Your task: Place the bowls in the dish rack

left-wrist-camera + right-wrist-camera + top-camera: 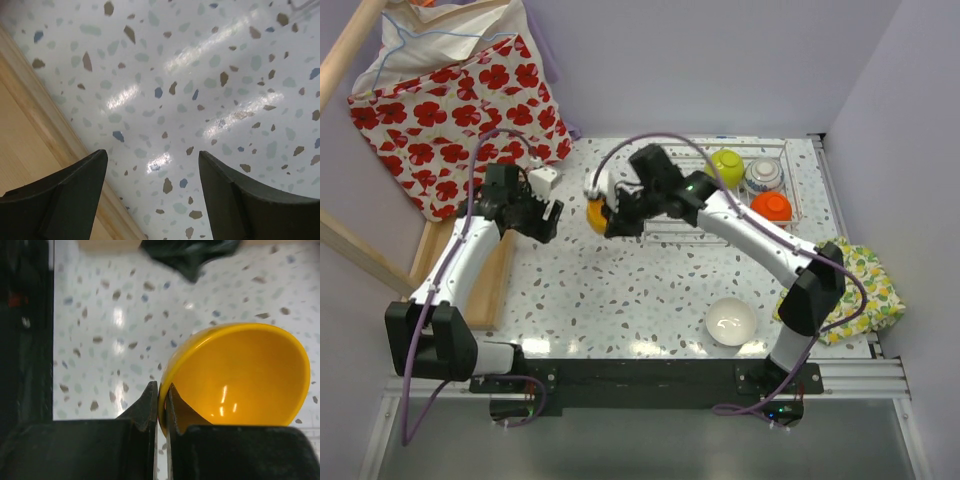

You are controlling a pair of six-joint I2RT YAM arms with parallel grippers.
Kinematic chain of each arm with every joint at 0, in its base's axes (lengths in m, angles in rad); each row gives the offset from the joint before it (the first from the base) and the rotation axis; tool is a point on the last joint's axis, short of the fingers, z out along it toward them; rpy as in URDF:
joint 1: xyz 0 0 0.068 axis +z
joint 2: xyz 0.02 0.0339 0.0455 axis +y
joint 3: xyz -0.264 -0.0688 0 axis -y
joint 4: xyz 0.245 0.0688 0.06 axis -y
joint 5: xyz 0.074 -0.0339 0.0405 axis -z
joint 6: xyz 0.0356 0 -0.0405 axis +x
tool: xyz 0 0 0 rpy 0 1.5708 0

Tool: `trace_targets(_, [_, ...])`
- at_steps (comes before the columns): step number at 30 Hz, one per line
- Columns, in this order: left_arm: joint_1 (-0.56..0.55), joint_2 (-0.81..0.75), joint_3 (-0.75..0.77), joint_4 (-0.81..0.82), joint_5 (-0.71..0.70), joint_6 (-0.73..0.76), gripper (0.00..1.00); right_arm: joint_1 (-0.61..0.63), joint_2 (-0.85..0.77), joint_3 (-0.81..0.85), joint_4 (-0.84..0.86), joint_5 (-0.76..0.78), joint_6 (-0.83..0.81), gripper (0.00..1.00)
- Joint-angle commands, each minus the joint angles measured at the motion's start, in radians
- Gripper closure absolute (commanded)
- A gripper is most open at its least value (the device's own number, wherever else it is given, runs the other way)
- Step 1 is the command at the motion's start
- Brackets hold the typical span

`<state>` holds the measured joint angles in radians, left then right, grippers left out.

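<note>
My right gripper (612, 215) is shut on the rim of the orange-yellow bowl (597, 217), left of the dish rack (665, 236). In the right wrist view the fingertips (161, 387) pinch the rim of this bowl (240, 375), one finger inside and one outside, and the bowl is tilted. The wire rack holds a lime green bowl (725, 166), a blue-patterned bowl (763, 176) and a red-orange bowl (771, 207). A white bowl (732, 321) sits on the table near the front. My left gripper (552, 218) (152, 155) hangs open over the table with nothing between its fingers.
A wooden tray (485, 280) (25, 135) lies along the left side, just beside the left gripper. A red floral bag (460, 100) stands at the back left. A yellow patterned cloth (865, 285) lies at the right edge.
</note>
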<state>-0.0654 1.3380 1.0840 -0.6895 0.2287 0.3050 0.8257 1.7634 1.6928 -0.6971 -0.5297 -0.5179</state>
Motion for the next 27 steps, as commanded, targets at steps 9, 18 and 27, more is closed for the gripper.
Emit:
trace_targets(9, [-0.258, 0.210, 0.430, 0.044, 0.080, 0.000, 0.26, -0.513, -0.078, -0.237, 0.820, -0.398, 1.224, 1.00])
trace_targets(18, [-0.349, 0.430, 0.700, 0.053, 0.132, 0.000, 0.32, -0.640, 0.008, -0.426, 1.126, -0.477, 1.506, 1.00])
trace_targets(27, [-0.405, 0.573, 0.803, 0.099, 0.144, -0.034, 0.47, -0.689, 0.080, -0.478, 1.199, -0.460, 1.612, 1.00])
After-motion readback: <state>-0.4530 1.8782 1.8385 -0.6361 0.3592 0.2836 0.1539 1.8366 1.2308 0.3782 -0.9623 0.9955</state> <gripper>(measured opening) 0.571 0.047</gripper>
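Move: The yellow bowl, held by its rim in the right fingers, has its middle some 5 cm ahead and 3 cm left of the right hand; the empty left part of the dish rack lies about 24 cm ahead, 11 cm right and 18 cm below, and the green bowl 28 cm ahead, 24 cm right, 16 cm below. From the left hand the yellow bowl is level ahead, about 11 cm right and 5 cm higher; the rack's near-left corner is 25 cm right, 2 cm ahead and 13 cm below. The yellow bowl, still pinched at the rim, is carried forward and right by the right hand, about 17 and 16 cm, rising some 8 cm and sinking back as it goes over the rack's left part while the wrist rolls nearly 90 degrees and the fingers come almost level. Alongside, the empty left hand swings about 22 cm right, plus some forward and up, towards the bowl, turning clockwise and partly closing without touching. ##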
